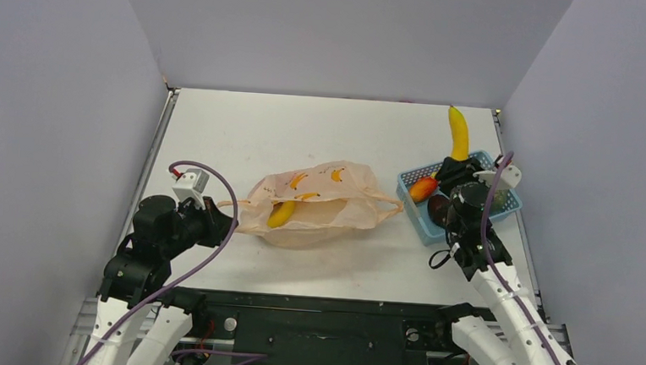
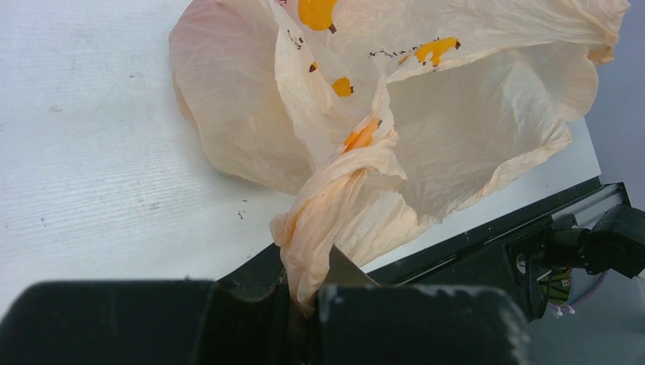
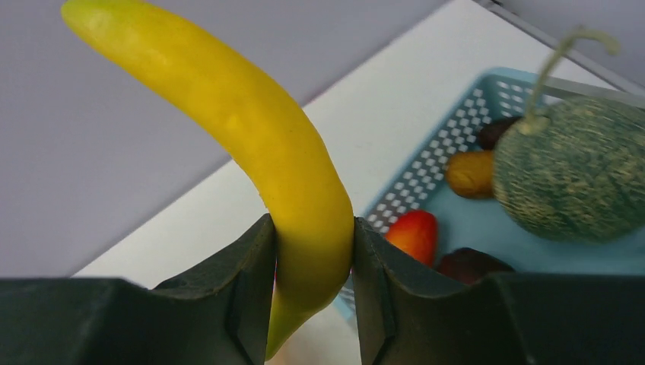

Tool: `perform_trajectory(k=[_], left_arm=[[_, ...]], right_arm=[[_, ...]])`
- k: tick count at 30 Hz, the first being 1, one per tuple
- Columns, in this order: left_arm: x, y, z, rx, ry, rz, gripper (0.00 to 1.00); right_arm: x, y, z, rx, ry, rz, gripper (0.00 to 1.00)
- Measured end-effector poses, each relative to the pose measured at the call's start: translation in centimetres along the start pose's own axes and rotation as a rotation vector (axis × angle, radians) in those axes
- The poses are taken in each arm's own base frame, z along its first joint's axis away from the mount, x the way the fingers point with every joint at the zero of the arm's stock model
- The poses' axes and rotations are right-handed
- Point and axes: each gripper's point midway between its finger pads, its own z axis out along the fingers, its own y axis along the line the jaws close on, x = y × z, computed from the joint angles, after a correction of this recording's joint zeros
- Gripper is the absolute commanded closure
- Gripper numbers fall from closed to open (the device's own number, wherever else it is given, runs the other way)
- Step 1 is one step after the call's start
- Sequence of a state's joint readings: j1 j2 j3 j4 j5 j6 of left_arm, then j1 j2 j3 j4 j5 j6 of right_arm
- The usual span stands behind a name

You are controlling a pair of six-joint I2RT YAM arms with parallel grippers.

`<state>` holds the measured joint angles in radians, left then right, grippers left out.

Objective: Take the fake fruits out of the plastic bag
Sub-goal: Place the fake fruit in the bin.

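The peach-orange plastic bag (image 1: 327, 201) lies in the middle of the table with its mouth facing up. One yellow banana (image 1: 281, 214) shows inside it. My left gripper (image 2: 312, 293) is shut on the bag's twisted left handle (image 2: 342, 205), at the bag's left end (image 1: 231, 219). My right gripper (image 3: 313, 258) is shut on a second yellow banana (image 3: 266, 137), which sticks up over the far left corner of the blue basket (image 1: 412, 215). In the basket lie a green melon (image 3: 578, 167), a red fruit (image 3: 414, 234), an orange fruit (image 3: 470, 173) and dark maroon ones (image 3: 471, 265).
The blue perforated basket (image 3: 456, 152) stands at the right side of the table, close to the bag's right handle (image 1: 390, 205). A red-yellow mango (image 1: 422, 189) rests at its left edge. Grey walls enclose the table on three sides.
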<state>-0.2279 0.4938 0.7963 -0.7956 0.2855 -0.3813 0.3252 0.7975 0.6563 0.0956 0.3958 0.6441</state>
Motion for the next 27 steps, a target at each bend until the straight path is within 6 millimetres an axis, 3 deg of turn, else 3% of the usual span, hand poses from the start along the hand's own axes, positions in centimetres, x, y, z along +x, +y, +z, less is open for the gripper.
perform_trajectory(k=[6,9,12,14,17,18,20,22,27], left_arm=[[0.0,0.0,0.0,0.0,0.001,-0.001,1.0],[0.0,0.0,0.0,0.001,0.001,-0.001,1.0],[0.0,0.0,0.0,0.0,0.001,-0.001,1.0],[0.0,0.0,0.0,0.0,0.001,-0.001,1.0],[0.0,0.0,0.0,0.0,0.001,-0.001,1.0],[0.0,0.0,0.0,0.0,0.001,-0.001,1.0],[0.0,0.0,0.0,0.0,0.001,-0.001,1.0],[0.0,0.0,0.0,0.0,0.001,-0.001,1.0],[0.0,0.0,0.0,0.001,0.0,-0.001,1.0]], right_arm=[[3.9,-10.0,2.0,0.372,0.105,-0.03,1.0],[6.1,-13.5,1.7,0.526,0.175,-0.041,1.0],[7.8,-15.7,1.3,0.654,0.235,-0.069,0.99],[8.1,-16.3,1.2,0.692,0.243,-0.08,0.92],[8.5,-17.1,1.2,0.734,0.247,-0.095,0.58],[8.6,-17.3,1.2,0.742,0.249,-0.1,0.41],[8.8,-17.5,1.2,0.751,0.25,-0.101,0.25],[8.9,-17.5,1.2,0.754,0.256,-0.11,0.2],[8.4,-17.0,1.4,0.736,0.247,-0.12,0.18]])
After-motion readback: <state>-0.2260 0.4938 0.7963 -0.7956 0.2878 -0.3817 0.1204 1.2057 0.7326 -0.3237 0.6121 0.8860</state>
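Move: The right hand already grips the yellow banana above the blue bin. Its spot on the bin floor lies about 11 cm to the right, 2 cm back and 22 cm below. The green pumpkin is some 16 cm right and 1 cm ahead, the eggplant 5 cm right and 7 cm back, and the red mango level and 1 cm right, all about 20 cm down. From the left hand, that spot is roughly 14 cm ahead, 58 cm right and 17 cm lower. Still pinching the banana, the right hand sweeps down about 17 cm and right some 10 cm into the bin, its fingers tipping down by nearly 40 degrees and swinging clockwise about 30. It slows into the gap between eggplant and pumpkin, then the fingers open wide and let go of the banana, the hand all but still. ##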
